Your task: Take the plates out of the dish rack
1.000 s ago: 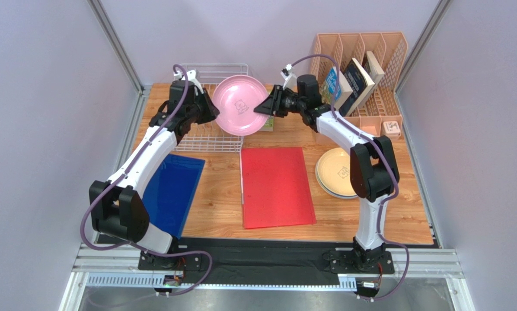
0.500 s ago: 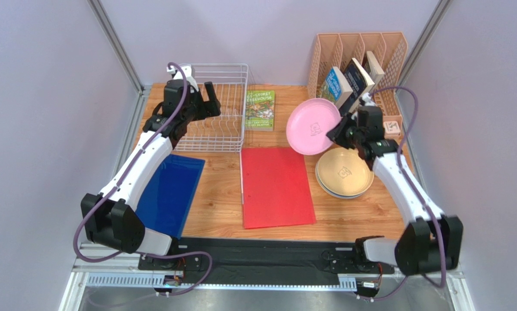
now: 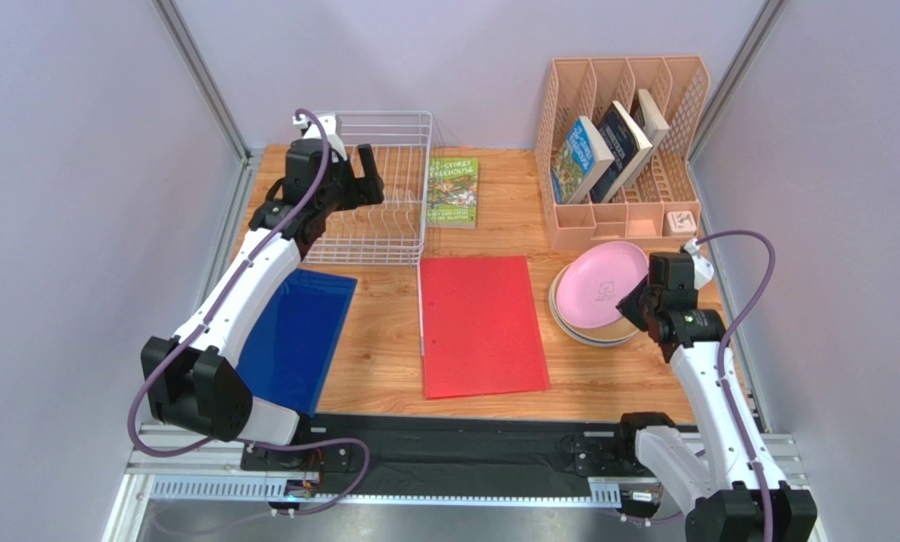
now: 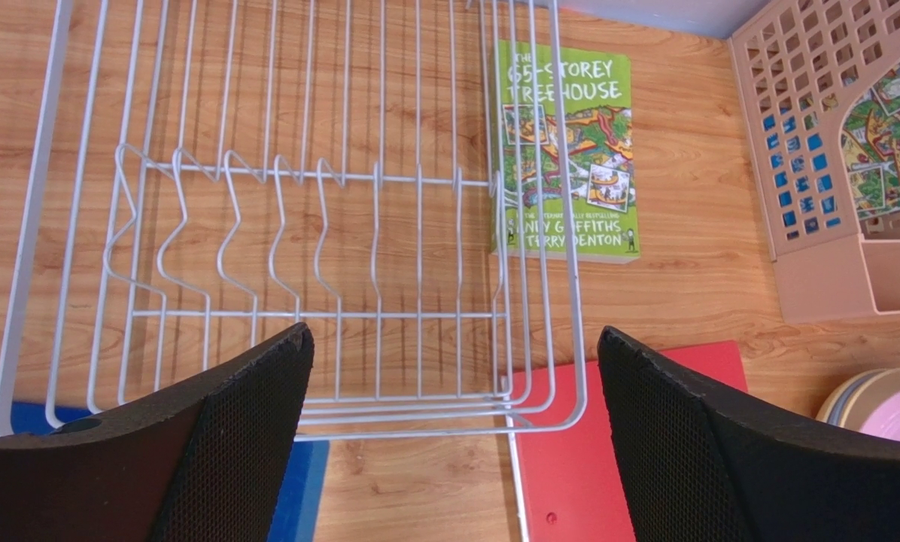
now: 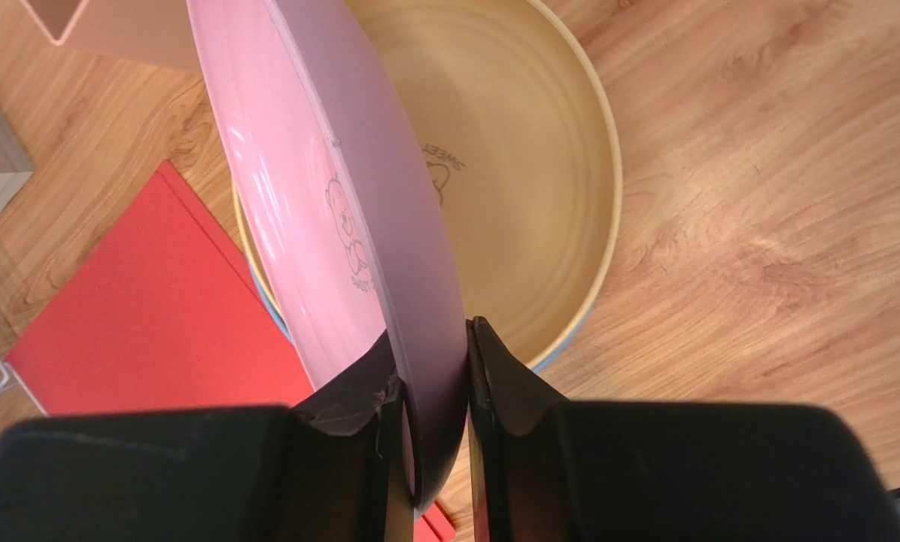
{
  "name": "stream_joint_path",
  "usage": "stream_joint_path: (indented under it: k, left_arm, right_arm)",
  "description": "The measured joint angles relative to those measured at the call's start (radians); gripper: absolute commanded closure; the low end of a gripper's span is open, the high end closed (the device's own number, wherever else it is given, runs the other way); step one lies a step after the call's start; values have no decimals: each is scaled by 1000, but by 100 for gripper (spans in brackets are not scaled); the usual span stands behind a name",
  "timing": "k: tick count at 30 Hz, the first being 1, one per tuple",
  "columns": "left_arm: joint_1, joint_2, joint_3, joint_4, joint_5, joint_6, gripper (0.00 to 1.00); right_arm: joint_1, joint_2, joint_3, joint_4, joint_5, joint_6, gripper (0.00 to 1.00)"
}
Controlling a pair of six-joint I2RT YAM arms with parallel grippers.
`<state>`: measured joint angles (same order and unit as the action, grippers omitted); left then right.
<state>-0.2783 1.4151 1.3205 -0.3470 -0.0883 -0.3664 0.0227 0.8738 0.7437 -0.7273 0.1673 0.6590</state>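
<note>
The white wire dish rack [image 3: 373, 115] stands at the back left and holds no plates. My left gripper [image 3: 351, 186] hovers over it, open and holding nothing; in the left wrist view it [image 4: 455, 429] is above the rack's near edge [image 4: 421, 429]. My right gripper [image 3: 642, 303] is shut on the rim of the pink plate [image 3: 602, 278], which tilts over a stack at the right. In the right wrist view the gripper [image 5: 432, 384] pinches the pink plate [image 5: 308, 192] above a pale yellow plate [image 5: 511, 169], with a light blue rim [image 5: 560, 344] under it.
A green book [image 3: 452, 192] lies right of the rack. A red folder [image 3: 481, 325] is in the middle and a blue folder [image 3: 296, 333] at the left. The peach organizer [image 3: 624, 79] with books stands at the back right, just behind the plate stack.
My left gripper let go of the pink plate and opened over the rack. My right arm carried the plate right and down, over the stack.
</note>
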Motion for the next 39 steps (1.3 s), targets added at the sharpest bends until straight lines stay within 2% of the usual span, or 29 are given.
stream_joint_path:
  k: [3,5,6,7,9,10,13,16,25,32,39]
  left_arm:
    - [0,0,-1,0,0,5,0]
    - [0,0,-5,1,0,6,0]
    - [0,0,-6,1,0,6,0]
    - [0,0,-8,1,0,6,0]
    - [0,0,-11,1,0,6,0]
    - [0,0,-12,1,0,6,0]
    - [0,0,-17,4,1,6,0]
    - [0,0,-18,7,2,7,0]
    - [0,-2,-18,8,5,16,0]
    - [0,-34,-21,8,0,29,0]
    - [0,-50,-21,10,-2,33,0]
  right_arm:
    - [0,-2,-20,-10,18,22,95]
    - [0,-2,-30,-10,24,30,84]
    - [0,-2,-35,-8,26,34,78]
    - [0,-2,-39,-6,26,36,65]
    - [0,0,-47,5,23,42,57]
    - [0,1,-50,10,21,43,43]
    - [0,8,-51,27,14,45,28]
    - [0,34,-51,45,12,37,23]
    - [0,109,30,45,41,-22,17]
    - [0,108,161,50,100,-84,16]
    - [0,113,178,55,83,-116,15]
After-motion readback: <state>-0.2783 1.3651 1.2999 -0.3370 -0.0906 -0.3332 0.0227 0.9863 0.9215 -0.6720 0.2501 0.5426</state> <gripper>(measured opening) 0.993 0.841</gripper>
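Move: The right hand still grips the pink plate by its near rim, tilted over the stack of plates. The stack's middle lies about 7 cm ahead, 3 cm left and 10 cm below this hand. The red folder lies about 25 cm to the left and 2 cm ahead, and the book rack's middle some 33 cm ahead and 1 cm right. From the idle left hand, the stack is roughly 46 cm right, 11 cm back and 24 cm down. Lower the right gripper about 2 cm, easing slightly back, to bring the pink plate down onto the stack. Open the fingers wide to let go of its rim while dipping a touch more. Then lift the empty hand clear, up nearly 8 cm and forward about 4 cm, tilting the fingertips up and rolling the wrist a little with its left side dropping. ##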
